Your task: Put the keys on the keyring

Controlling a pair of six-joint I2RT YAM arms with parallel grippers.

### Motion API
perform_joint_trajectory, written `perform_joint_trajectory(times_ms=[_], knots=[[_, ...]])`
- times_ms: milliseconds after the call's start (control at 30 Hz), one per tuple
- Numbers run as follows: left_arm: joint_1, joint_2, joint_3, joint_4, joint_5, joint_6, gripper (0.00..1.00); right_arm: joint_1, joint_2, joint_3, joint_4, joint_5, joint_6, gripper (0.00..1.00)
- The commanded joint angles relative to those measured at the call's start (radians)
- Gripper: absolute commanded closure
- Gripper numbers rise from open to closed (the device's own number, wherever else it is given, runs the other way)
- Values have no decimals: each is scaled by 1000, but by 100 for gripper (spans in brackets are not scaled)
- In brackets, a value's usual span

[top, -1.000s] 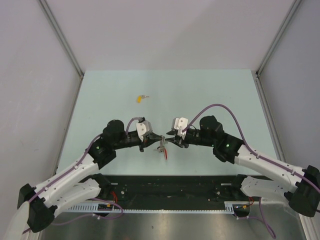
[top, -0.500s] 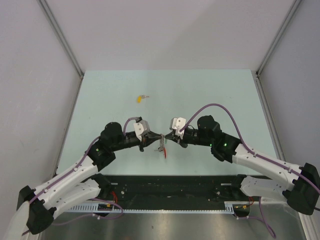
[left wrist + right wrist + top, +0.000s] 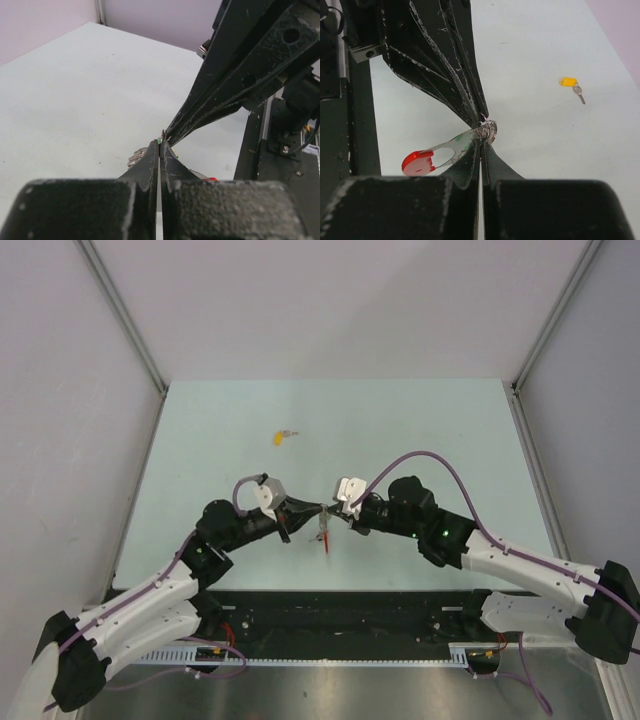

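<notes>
My left gripper (image 3: pixel 319 508) and right gripper (image 3: pixel 329 513) meet tip to tip above the near middle of the table, both shut. The keyring (image 3: pixel 489 129) shows as a silver coil at their tips, with a flat metal tag ending in a red piece (image 3: pixel 418 162) hanging toward the near edge. My right gripper (image 3: pixel 482 140) pinches just under the coil. A sliver of the green key (image 3: pixel 159 140) sits between the tips of my left gripper (image 3: pixel 160 144). The yellow key (image 3: pixel 279 436) (image 3: pixel 568 81) lies alone on the table farther back.
The pale green table (image 3: pixel 420 430) is walled by grey panels on the left, back and right. A black rail (image 3: pixel 340 605) runs along the near edge by the arm bases. The right arm's purple cable (image 3: pixel 430 455) loops above its wrist.
My right gripper has closed on the keyring's coil. Both wrists have shifted slightly left and the left wrist has rolled. The yellow key has not moved.
</notes>
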Motion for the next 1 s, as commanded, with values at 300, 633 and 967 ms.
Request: perform_joint_trajectory(times_ms=[300, 633, 967], knots=[[-46, -39, -145, 429, -133, -174, 99, 52, -8, -18, 83, 158, -16, 100], [-46, -142, -106, 133, -143, -102, 66, 62, -26, -11, 60, 119, -63, 100], [-32, -44, 109, -316, -83, 114, 54, 79, -20, -1, 31, 115, -89, 100]])
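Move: Both grippers are shut at the keyring's split ring. It lies about 1 cm right of the left hand point and 1 cm left of the right hand point, level with both in reach and roughly 1 cm lower. The red-ended opener hangs from the ring, its middle about 2 cm back from either hand, in line sideways with the ring and some 5 cm down. On the table, the yellow-tagged key is roughly 30 cm ahead of the left hand, 10 cm left and 20 cm down. Let the left gripper release the split ring while the right keeps its pinch: tip the left fingertips up some 10 degrees, open them nearly halfway and draw them about 1.5 cm left, rising and then settling again as they level out, still facing the ring. Ease the right hand slightly forward, then back and down about 1 cm. ##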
